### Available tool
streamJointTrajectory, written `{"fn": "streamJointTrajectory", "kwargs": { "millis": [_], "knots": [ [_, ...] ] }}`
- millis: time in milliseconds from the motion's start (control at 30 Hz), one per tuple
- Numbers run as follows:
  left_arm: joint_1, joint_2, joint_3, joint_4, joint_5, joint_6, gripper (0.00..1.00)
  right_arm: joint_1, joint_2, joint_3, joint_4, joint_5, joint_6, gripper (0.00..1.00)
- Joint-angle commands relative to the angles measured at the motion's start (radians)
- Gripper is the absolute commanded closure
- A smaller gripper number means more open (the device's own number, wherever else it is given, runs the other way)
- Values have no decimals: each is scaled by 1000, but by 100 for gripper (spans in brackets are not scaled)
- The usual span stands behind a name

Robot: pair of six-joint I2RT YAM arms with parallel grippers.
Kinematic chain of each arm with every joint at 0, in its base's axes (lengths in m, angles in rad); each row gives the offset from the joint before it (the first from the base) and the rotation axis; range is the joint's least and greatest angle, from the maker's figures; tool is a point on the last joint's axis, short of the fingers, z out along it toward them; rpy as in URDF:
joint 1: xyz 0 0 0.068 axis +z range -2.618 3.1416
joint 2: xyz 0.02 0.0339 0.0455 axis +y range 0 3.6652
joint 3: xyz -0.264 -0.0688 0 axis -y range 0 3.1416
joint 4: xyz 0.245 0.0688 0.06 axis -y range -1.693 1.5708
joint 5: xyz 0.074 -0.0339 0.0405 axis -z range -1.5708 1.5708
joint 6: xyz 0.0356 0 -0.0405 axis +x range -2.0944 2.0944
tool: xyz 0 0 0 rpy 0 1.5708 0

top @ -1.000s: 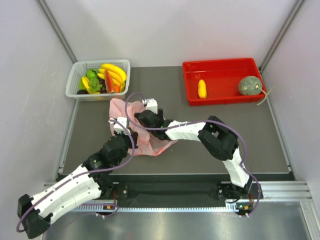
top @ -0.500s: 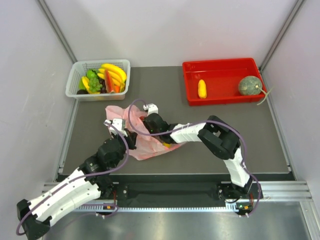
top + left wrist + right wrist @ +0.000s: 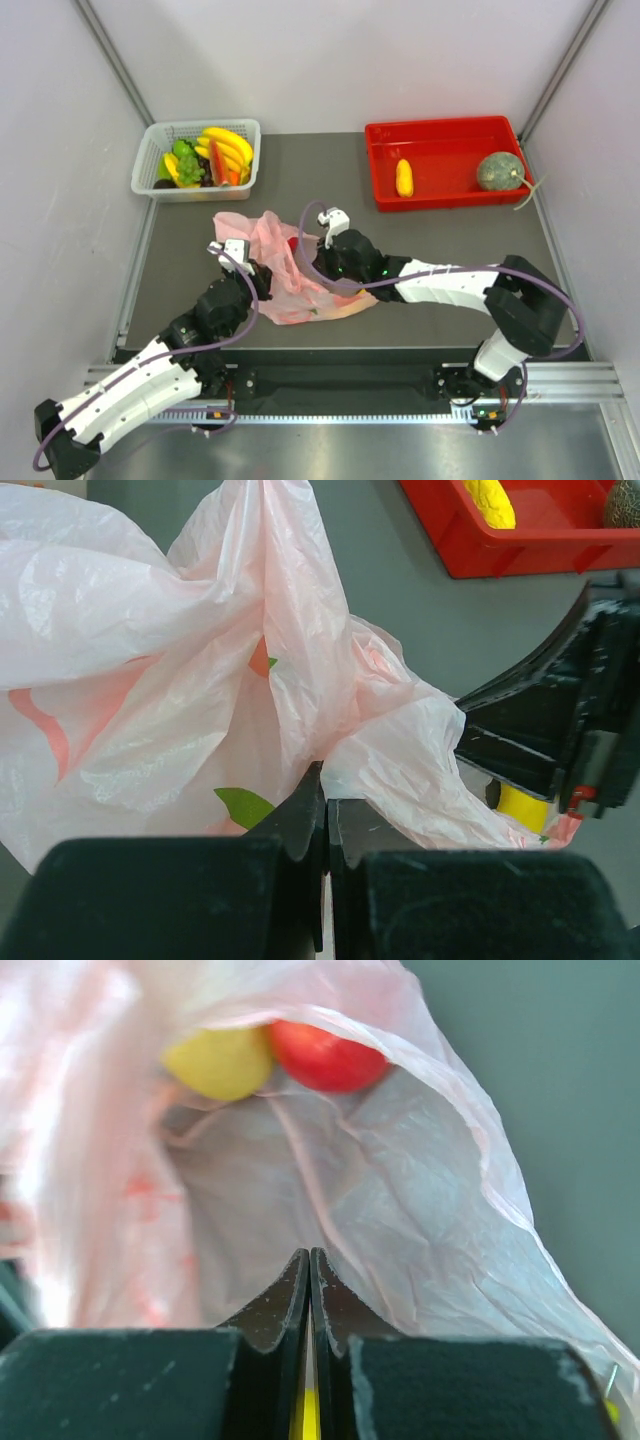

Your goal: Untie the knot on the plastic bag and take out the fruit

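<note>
The pink plastic bag (image 3: 285, 275) lies crumpled on the dark mat between both arms, its mouth open toward the right gripper. My left gripper (image 3: 325, 782) is shut on a fold of the bag's film (image 3: 300, 660) at its near left side (image 3: 262, 274). My right gripper (image 3: 308, 1256) is shut at the bag's mouth (image 3: 312, 265), tips against the film; I cannot tell whether film is pinched. Inside the bag lie a red fruit (image 3: 325, 1057) and a pale yellow fruit (image 3: 218, 1060). A small yellow fruit (image 3: 522, 806) sits under the right gripper. No knot shows.
A red tray (image 3: 440, 130) at the back right holds a yellow fruit (image 3: 404, 177) and a green melon (image 3: 499, 171). A white basket (image 3: 150, 150) at the back left is heaped with bananas, grapes and red-orange slices. Grey walls close in three sides.
My right gripper went from open to shut, and its arm stretched out to the right. The bag spread wider across the mat. My left gripper stayed shut.
</note>
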Motion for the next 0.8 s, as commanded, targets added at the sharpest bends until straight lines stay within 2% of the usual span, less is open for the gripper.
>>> {"fn": "streamJointTrajectory", "kwargs": {
  "millis": [0, 33, 100, 167, 233, 400, 600, 767],
  "knots": [
    [-2, 4, -7, 35, 0, -2, 100, -3, -39, 19, -94, -70, -48, 98],
    [-2, 7, -9, 36, 8, -4, 100, 0, -31, 36, -181, -75, -67, 94],
    [-2, 14, -9, 36, 31, -8, 100, -2, -14, 64, -243, -101, -90, 70],
    [-2, 17, -10, 39, 48, -17, 100, -2, -14, 75, -315, -107, -108, 55],
    [-2, 17, -13, 53, 65, -17, 100, -2, -14, 87, -369, -109, -137, 52],
    [0, 33, -12, 73, 79, -16, 100, 24, -69, 90, -534, -201, -202, 55],
    [-2, 31, -18, 87, 85, -13, 100, 125, -79, 108, -728, -141, -239, 40],
    [-2, 5, -33, 79, 85, -17, 100, 217, -100, 107, -751, -23, -200, 31]
  ]
}}
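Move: Behind and below the right hand's shut fingers lies the banana in the bag's mouth, about 8 cm back, 8 to the right and 8 lower. The red fruit is some 6 cm ahead and 6 to the left of that hand; the lemon is about 2 cm ahead and 10 left, both some 7 cm lower. From the left hand, pinching the bag's film, the banana is about 5 cm back, 19 right and 15 below. Drawing back and to the right, away from the red fruit and the lemon, the right hand travels about 14 cm across and, after a tiny rise, sinks some 6 cm to the banana. Its wrist tips some 40 degrees so the fingers point steeply down, opening from shut to about two-thirds over the banana. The left hand keeps its pinch on the film, easing barely 2 cm right and down. ##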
